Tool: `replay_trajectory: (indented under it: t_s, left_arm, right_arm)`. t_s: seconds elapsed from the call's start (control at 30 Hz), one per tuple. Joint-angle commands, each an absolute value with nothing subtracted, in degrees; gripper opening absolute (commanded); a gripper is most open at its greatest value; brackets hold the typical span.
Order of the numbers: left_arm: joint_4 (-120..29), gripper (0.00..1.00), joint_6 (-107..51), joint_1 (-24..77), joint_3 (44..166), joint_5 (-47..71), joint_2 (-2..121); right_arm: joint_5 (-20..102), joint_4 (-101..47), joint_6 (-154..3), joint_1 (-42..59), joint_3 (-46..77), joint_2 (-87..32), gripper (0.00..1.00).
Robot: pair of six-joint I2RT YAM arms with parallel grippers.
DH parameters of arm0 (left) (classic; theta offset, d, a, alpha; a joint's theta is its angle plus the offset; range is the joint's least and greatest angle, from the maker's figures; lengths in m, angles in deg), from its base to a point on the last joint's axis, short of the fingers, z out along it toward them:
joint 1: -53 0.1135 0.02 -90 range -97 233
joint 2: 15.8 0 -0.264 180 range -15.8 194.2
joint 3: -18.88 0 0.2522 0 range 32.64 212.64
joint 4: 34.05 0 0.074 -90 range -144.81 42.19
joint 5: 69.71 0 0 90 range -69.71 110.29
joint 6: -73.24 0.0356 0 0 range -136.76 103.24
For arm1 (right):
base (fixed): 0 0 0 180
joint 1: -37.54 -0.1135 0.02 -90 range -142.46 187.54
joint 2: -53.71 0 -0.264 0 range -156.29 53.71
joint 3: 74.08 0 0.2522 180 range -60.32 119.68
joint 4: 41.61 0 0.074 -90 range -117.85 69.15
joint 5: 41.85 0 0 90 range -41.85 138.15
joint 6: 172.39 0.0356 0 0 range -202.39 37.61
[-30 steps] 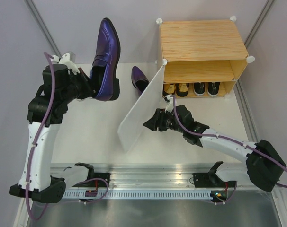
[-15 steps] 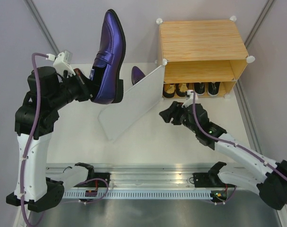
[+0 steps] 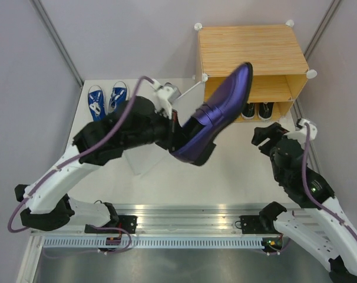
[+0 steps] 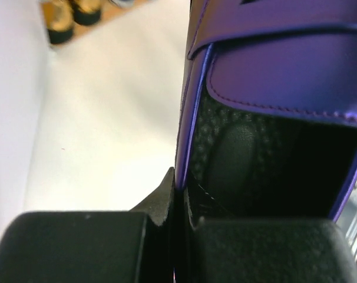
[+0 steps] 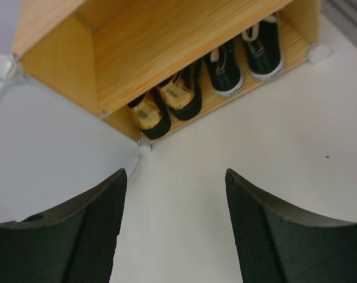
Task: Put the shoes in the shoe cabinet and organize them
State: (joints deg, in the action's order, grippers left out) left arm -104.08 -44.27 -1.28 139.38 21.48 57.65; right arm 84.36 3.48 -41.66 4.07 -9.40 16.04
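Observation:
My left gripper (image 3: 177, 131) is shut on the side wall of a dark purple dress shoe (image 3: 215, 112). It holds the shoe in the air, toe pointing up and right toward the open front of the light-wood shoe cabinet (image 3: 249, 50). The left wrist view shows the fingers pinching the purple shoe's (image 4: 273, 59) edge. Gold shoes (image 5: 164, 106) and black shoes (image 5: 243, 56) stand side by side on the cabinet's (image 5: 155, 41) lower shelf. My right gripper (image 5: 175, 194) is open and holds nothing, and hovers over the table in front of the cabinet. Blue sneakers (image 3: 106, 99) stand at the far left.
The cabinet's white door panel (image 3: 138, 160) is swung open to the left, mostly behind my left arm. My right gripper (image 3: 265, 137) is in front of the right part of the cabinet opening. Grey walls close in the white table (image 3: 237, 177) on both sides.
My left arm swung right, carrying the purple shoe from the far left to the cabinet front. My right arm pulled back from the door and its jaws widened. The blue sneakers came into view.

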Motion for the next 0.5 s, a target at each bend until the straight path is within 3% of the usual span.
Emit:
replay_trajectory:
  t_s: [0.0,0.23,0.47]
  left_arm:
    - [-91.2,0.02,-46.8,-10.8,132.3,28.1,56.8]
    - [-77.1,0.02,-56.2,-14.8,111.0,24.5,63.3]
    - [-71.9,0.02,-66.2,-14.3,106.6,34.6,70.3]
  right_arm:
    - [97.5,13.5,-41.3,4.1,-3.6,23.0,0.72]
    - [101.2,17.7,-42.8,4.2,-1.4,27.4,0.73]
    - [99.7,16.5,-43.0,4.2,-6.5,25.3,0.77]
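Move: The left hand, already holding the purple shoe, has the open tabletop before the shoe cabinet about 20 cm right, 6 cm ahead and 40 cm below. The cabinet's black shoes are some 27 cm ahead and 33 right, the open door's middle 15 ahead, 5 left, and the other purple shoe 28 straight ahead. From the right hand, that tabletop spot lies level, 13 cm left and 27 below. The left hand lowers the held purple shoe some 27 cm, drifting right, as the right hand retreats rightward 8 cm. ##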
